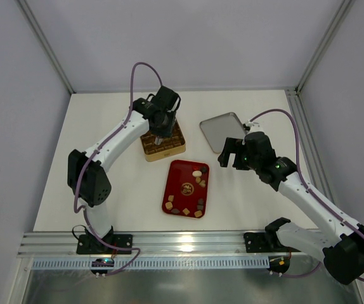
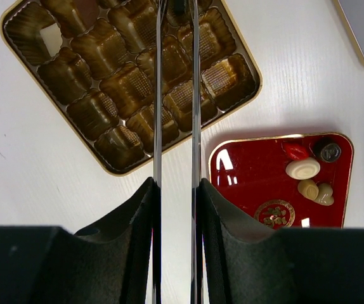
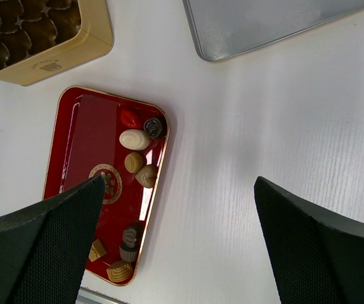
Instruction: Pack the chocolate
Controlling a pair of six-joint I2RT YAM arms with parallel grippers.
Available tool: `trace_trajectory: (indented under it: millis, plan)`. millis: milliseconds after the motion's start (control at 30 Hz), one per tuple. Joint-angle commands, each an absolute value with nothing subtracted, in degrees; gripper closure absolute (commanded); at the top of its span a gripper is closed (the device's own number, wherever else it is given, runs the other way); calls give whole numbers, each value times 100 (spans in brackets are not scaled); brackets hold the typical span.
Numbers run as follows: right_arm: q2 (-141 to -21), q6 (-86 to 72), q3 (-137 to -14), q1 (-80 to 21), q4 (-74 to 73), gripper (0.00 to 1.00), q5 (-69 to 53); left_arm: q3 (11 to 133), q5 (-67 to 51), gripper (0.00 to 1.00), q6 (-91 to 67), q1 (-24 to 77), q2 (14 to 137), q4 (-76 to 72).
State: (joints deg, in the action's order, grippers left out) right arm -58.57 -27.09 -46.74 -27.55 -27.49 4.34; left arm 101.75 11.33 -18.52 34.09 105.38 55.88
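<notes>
Several chocolate pieces lie on the red tray (image 1: 179,176): a cream oval (image 3: 134,139), tan pieces (image 3: 134,162) and brown ones (image 3: 130,237) along its right side. The cream oval also shows in the left wrist view (image 2: 302,168). The gold box (image 1: 169,152) with brown grid compartments (image 2: 131,88) holds a cream piece (image 2: 52,38). My left gripper (image 1: 161,138) hangs above the box. Its thin fingers stand a narrow gap apart with a dark piece between the tips (image 2: 179,5). My right gripper (image 1: 228,156) is wide open and empty above the table right of the tray (image 3: 179,183).
A silver lid (image 1: 223,132) lies flat behind the right gripper, right of the gold box; it also shows in the right wrist view (image 3: 277,22). A metal rail (image 1: 169,244) runs along the table's near edge. Grey walls close in the sides and back.
</notes>
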Motion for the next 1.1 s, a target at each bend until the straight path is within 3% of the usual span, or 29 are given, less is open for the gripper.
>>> trace_trajectory:
  millis: [0,500,1067]
  plan:
    - [-5862,-2689,-4834,-2769,-2619,0,448,10151,1169,67,-1740,3375,10573,5335]
    - [-5845,-2707,-4852,-2769,-2619,0,457,10318,976,66,-1819,3384,10099,5554]
    - [-5827,-2751,-4781,-2769,-2558,0,457,7938,721,64,-2601,4411,7349,6389]
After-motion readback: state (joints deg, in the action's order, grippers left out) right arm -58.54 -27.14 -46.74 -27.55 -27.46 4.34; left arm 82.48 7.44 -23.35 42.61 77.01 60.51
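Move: The left hand's blades are still in the box's right-hand column, already parted. The box's middle is about 3 cm left and 3 cm back. The red tray of chocolates lies some 19 cm back and 6 cm right, roughly 6 cm lower; its white oval chocolate is about 14 cm back and 9 cm right. The grey tray is about 18 cm right and 1 cm back. From the idle right hand the red tray is about 13 cm left and 9 cm back. After a pause, the left hand backs empty from the box about 14 cm towards the red tray, rising 5 cm. ##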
